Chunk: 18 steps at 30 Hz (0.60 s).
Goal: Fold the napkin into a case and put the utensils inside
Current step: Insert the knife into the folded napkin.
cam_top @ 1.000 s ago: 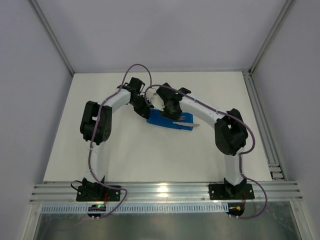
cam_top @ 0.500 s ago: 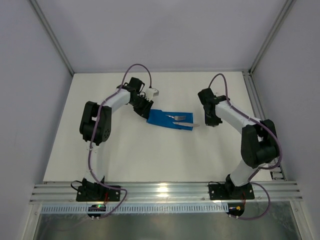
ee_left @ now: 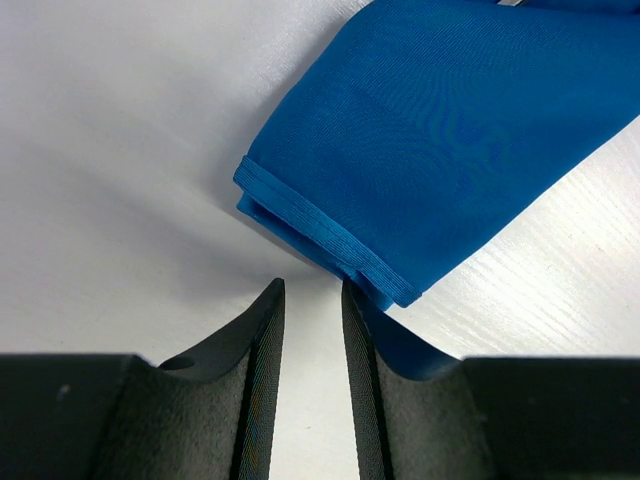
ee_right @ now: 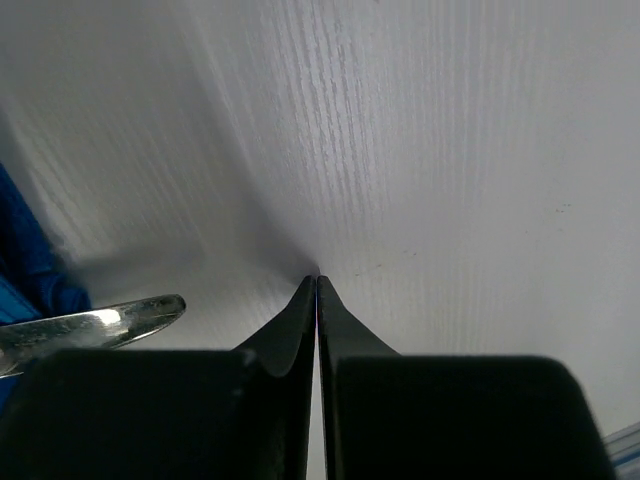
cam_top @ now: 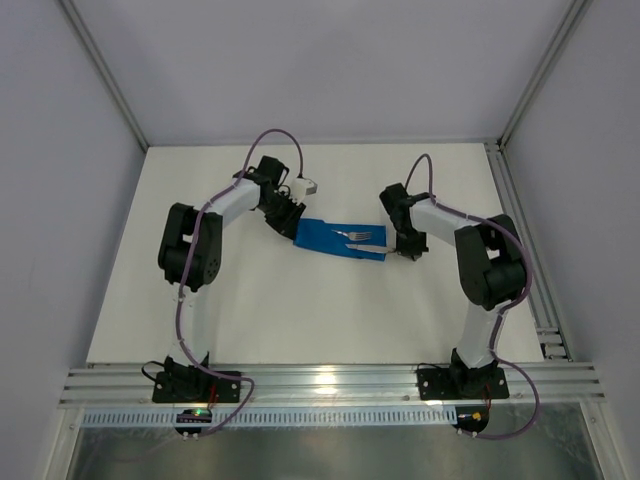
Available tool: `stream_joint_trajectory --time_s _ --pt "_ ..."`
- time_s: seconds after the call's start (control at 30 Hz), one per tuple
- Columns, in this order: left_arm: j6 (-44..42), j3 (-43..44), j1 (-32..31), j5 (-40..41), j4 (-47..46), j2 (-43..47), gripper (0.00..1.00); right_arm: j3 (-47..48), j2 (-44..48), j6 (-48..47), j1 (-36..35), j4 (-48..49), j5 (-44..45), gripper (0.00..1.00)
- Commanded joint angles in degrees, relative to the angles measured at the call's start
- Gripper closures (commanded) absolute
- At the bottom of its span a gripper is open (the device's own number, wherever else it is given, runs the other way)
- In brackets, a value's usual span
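The napkin (cam_top: 330,238) lies folded as a narrow blue case in the middle of the table. A silver fork (cam_top: 358,234) rests on its right half. A second utensil (cam_top: 388,249) sticks out past the case's right end, and its rounded tip (ee_right: 110,322) shows in the right wrist view. My left gripper (ee_left: 312,290) stands at the case's left end (ee_left: 330,240), its jaws slightly apart around bare table, the right finger against the hem. My right gripper (ee_right: 317,280) is shut and empty, its tip on the table just right of the utensil.
A metal rail (cam_top: 520,230) runs along the table's right edge, and grey walls enclose the back and sides. The arm bases sit on the slotted bar (cam_top: 320,382) at the near edge.
My right gripper left the fork on the cloth, swung out to the right, shut, and came back down beside the case's right end. The left arm has not moved.
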<state>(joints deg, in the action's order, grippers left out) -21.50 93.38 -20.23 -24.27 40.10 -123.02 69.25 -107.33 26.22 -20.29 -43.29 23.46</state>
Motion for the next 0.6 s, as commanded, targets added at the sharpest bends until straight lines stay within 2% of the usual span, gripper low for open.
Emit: stream_joint_trajectory --time_s 0.0,0.57 --pt "-0.7 0.0 -0.2 0.3 -0.7 2.9 0.69 4.1 -2.8 2.5 -1.1 2.8 0.8 0.96" --pt "-0.6 0.1 -0.2 -1.1 -0.6 2.3 0.68 7.2 -3.1 5.8 -5.4 5.4 -1.8 0.96"
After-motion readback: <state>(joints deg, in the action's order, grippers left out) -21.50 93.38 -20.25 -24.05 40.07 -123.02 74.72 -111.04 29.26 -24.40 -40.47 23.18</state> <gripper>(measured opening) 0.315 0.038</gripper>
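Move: The knife lies along the napkin about level with my closed right fingertips. Its free end sticks out some 3 cm ahead and 3 cm to the left, and its middle is about 13 cm left and 4 cm ahead. The fork is about 20 cm left and 8 cm ahead; the napkin's middle is 20 cm left, 6 cm ahead. From my left hand, at the napkin's left end, the knife's middle is some 21 cm right and 3 cm back. With fingers still shut and low over the table, I bring my right hand about 3 cm forward while easing left, up to the knife's protruding end. Then I carry on straight left, some 4 cm left in all, pushing the end along towards the napkin. My left hand stays put, part-open, one finger against the napkin's left end. ##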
